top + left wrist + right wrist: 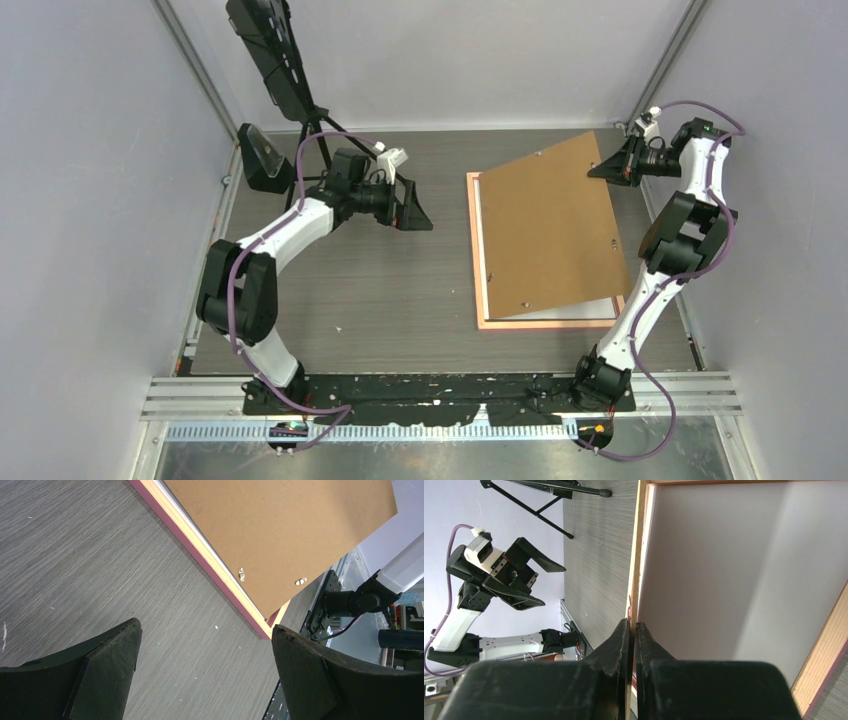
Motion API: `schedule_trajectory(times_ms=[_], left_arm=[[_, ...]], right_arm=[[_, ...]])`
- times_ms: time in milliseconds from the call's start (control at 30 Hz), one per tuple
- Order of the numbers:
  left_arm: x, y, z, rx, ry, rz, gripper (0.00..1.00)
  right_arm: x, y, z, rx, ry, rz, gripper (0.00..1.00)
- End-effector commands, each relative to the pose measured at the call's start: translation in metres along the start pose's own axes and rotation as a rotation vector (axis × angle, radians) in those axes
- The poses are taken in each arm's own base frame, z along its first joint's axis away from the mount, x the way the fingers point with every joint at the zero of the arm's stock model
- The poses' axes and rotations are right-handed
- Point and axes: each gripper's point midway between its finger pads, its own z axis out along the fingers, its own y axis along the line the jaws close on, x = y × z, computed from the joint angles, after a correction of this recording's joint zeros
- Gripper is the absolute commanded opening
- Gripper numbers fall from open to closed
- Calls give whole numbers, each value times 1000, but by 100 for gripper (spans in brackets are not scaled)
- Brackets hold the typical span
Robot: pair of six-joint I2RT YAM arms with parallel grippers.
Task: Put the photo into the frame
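Observation:
The salmon-pink frame lies flat on the table's right half. Inside it a white sheet, the photo back-side up, shows at the near edge. A brown backing board slants over both, its far right corner raised. My right gripper is shut on that corner; in the right wrist view the fingers pinch the board's thin edge, with the photo's white back and a frame rail beside it. My left gripper hangs open and holds nothing, left of the frame and board.
A black camera on a tripod stands at the far left, with a black wedge-shaped stand beside it. Grey walls close in both sides. The right arm's base sits just past the frame's near corner.

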Motion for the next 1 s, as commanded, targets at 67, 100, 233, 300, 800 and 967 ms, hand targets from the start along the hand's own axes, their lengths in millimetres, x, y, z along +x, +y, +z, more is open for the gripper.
schedule_trajectory(times_ms=[67, 100, 233, 300, 800, 967], left_arm=[[-16, -6, -2, 21, -26, 32, 99], [-16, -6, -2, 21, -26, 30, 99], [-16, -6, -2, 22, -26, 30, 99], [-16, -6, -2, 21, -25, 29, 99], [-13, -2, 1, 18, -12, 18, 99], [-12, -2, 1, 19, -9, 16, 99]], right_arm=[[-1, 4, 5, -34, 2, -6, 6], [0, 1, 7, -31, 6, -2, 5], [0, -9, 12, -24, 14, 5, 6], [1, -15, 14, -18, 18, 9, 5], [14, -33, 23, -25, 47, 36, 5], [16, -30, 21, -26, 47, 32, 5]])
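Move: The right hand holds the raised right edge of the backing board towards its far corner. The frame it is being laid into has its middle about 10 cm back and 11 cm to the left of this hand, some 16 cm lower. The far bar's middle is about 10 cm ahead and 11 cm left, the right bar's about 10 cm back and 4 cm right. From the left hand, the frame's middle is roughly 28 cm right, level in reach and 15 cm lower. Downward, the right hand lowers the backing board's raised far-right part about 5 cm towards the frame, with almost no sideways or forward travel. Its shut fingers keep their pinch on the board's edge, and the wrist tips about 5 degrees farther down. Most of the descent comes in the first two thirds, then it slows. ##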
